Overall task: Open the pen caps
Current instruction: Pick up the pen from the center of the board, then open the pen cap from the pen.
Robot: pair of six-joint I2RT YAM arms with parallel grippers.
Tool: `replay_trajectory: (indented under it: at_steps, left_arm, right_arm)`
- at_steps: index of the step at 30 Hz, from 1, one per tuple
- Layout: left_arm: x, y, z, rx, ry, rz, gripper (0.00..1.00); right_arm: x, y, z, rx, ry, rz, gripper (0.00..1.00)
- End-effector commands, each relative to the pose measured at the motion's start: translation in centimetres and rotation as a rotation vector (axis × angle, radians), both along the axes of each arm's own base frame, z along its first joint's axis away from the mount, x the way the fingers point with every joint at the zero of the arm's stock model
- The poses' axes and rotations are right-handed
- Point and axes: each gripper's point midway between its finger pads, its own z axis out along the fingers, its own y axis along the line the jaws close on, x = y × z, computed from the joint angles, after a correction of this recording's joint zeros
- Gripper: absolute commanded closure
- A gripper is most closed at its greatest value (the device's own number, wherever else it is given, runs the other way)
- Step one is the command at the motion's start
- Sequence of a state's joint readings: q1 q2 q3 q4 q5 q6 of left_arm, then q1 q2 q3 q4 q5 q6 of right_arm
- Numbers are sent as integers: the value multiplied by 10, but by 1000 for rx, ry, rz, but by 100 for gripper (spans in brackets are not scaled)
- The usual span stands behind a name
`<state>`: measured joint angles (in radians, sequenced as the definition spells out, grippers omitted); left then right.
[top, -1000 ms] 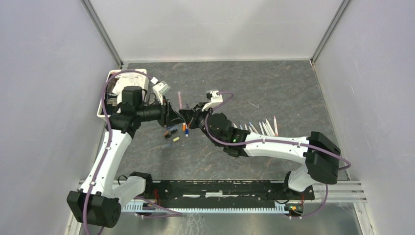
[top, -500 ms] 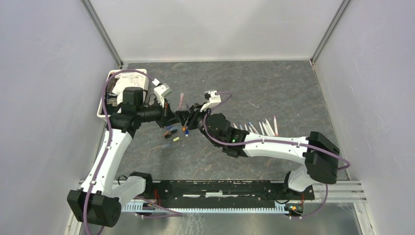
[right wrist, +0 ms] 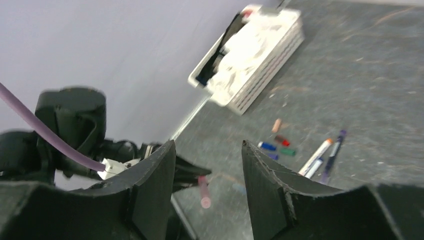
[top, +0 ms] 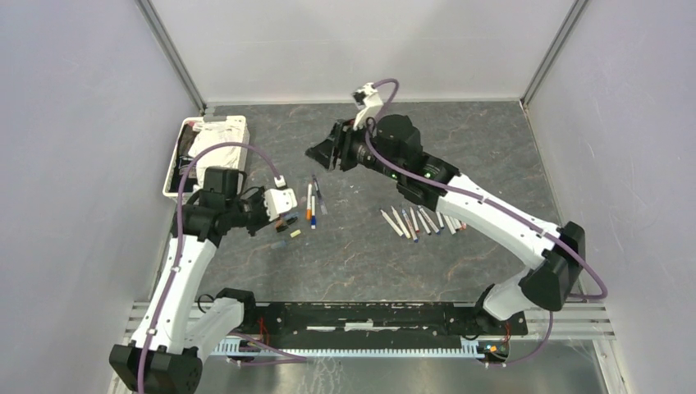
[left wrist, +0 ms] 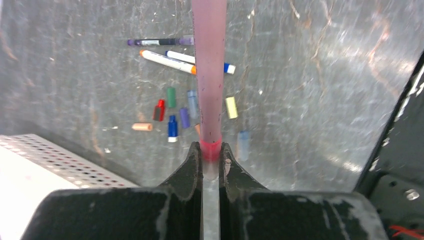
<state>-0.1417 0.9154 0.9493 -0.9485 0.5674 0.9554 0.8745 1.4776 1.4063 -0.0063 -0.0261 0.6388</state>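
Observation:
Several loose pen caps (top: 287,225) lie on the table left of centre. In the left wrist view they show as green (left wrist: 171,96), red (left wrist: 159,110), blue (left wrist: 173,128), yellow (left wrist: 231,107) and orange (left wrist: 142,127). My left gripper (top: 273,218) hangs just above them, shut (left wrist: 211,155) on a pink pen (left wrist: 210,75) that sticks straight out of the jaws. I cannot tell whether the pink pen carries its cap. My right gripper (top: 322,153) is raised at the back centre, open and empty (right wrist: 207,146), looking down at the left gripper (right wrist: 192,175).
Three capped pens (top: 311,199) lie beside the caps, purple (left wrist: 160,42), orange-tipped (left wrist: 167,61) and blue-tipped (left wrist: 227,67). A row of white pen barrels (top: 418,220) lies right of centre. A white tray of cloth (top: 205,146) stands at the back left.
The grippers were together at the centre. The right one has swung up and back, now open. The left one has drawn back to the near left with the pink pen.

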Motion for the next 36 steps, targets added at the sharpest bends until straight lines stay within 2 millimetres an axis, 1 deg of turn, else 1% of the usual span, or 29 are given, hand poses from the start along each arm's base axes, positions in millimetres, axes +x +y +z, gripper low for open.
replay_trajectory:
  at_steps: [1,3,6,14,23,25,29,31,33,34,35,36]
  left_arm:
    - [-2,15,1,186,-160,-178,98]
    - [0,18,3,223,-192,-205,98]
    - [2,20,4,258,-223,-239,98]
    - [-1,14,5,280,-258,-337,98]
    - [-1,6,2,303,-261,-405,98]
    - [0,7,1,317,-266,-412,98]
    - [1,8,4,333,-283,-418,98]
    - [1,8,6,337,-291,-421,98]
    - [1,9,6,344,-296,-423,98]
    - [1,10,5,347,-295,-422,98]
    - [0,11,4,352,-291,-423,98]
    - [-1,11,3,352,-287,-424,88]
  right_arm:
    - [-44,37,-56,-159,154,341,45]
    - [-56,50,-71,-163,210,444,46]
    - [-69,60,-84,-169,248,525,47]
    - [-80,75,-104,-203,285,595,49]
    - [-96,100,-125,-193,342,694,53]
    - [-99,103,-131,-201,359,704,56]
    - [-98,104,-141,-222,377,706,61]
    - [-98,104,-144,-233,381,707,67]
    - [-97,103,-144,-233,378,702,84]
    - [-95,102,-143,-232,373,699,94]
    - [-94,101,-142,-229,369,696,100]
    - [-94,100,-142,-226,361,697,100]
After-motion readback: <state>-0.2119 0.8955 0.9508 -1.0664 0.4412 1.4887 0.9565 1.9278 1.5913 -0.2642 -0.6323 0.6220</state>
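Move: My left hand already pinches the pink pen near its red-banded end, with the pen's middle roughly 2 cm ahead of that hand, 3 cm right and 3 cm above. From my open right hand the pen lies about 7 cm back, 9 cm left and 14 cm below. On the table some 36 cm below my right hand are the orange pen, about 3 cm ahead and 8 cm left, and the yellow cap, 9 cm back and 12 cm left. I bring my right hand down about 17 cm to the pink pen, and some 10 cm back and 10 cm left. The drop is quick at first, then eases as the wrist swings counter-clockwise and tips down. Near the end its fingers close and pinch the pen's body just beside my left fingers. My left hand keeps its grip on the red-banded end, turning some 30 degrees, partly clockwise. ##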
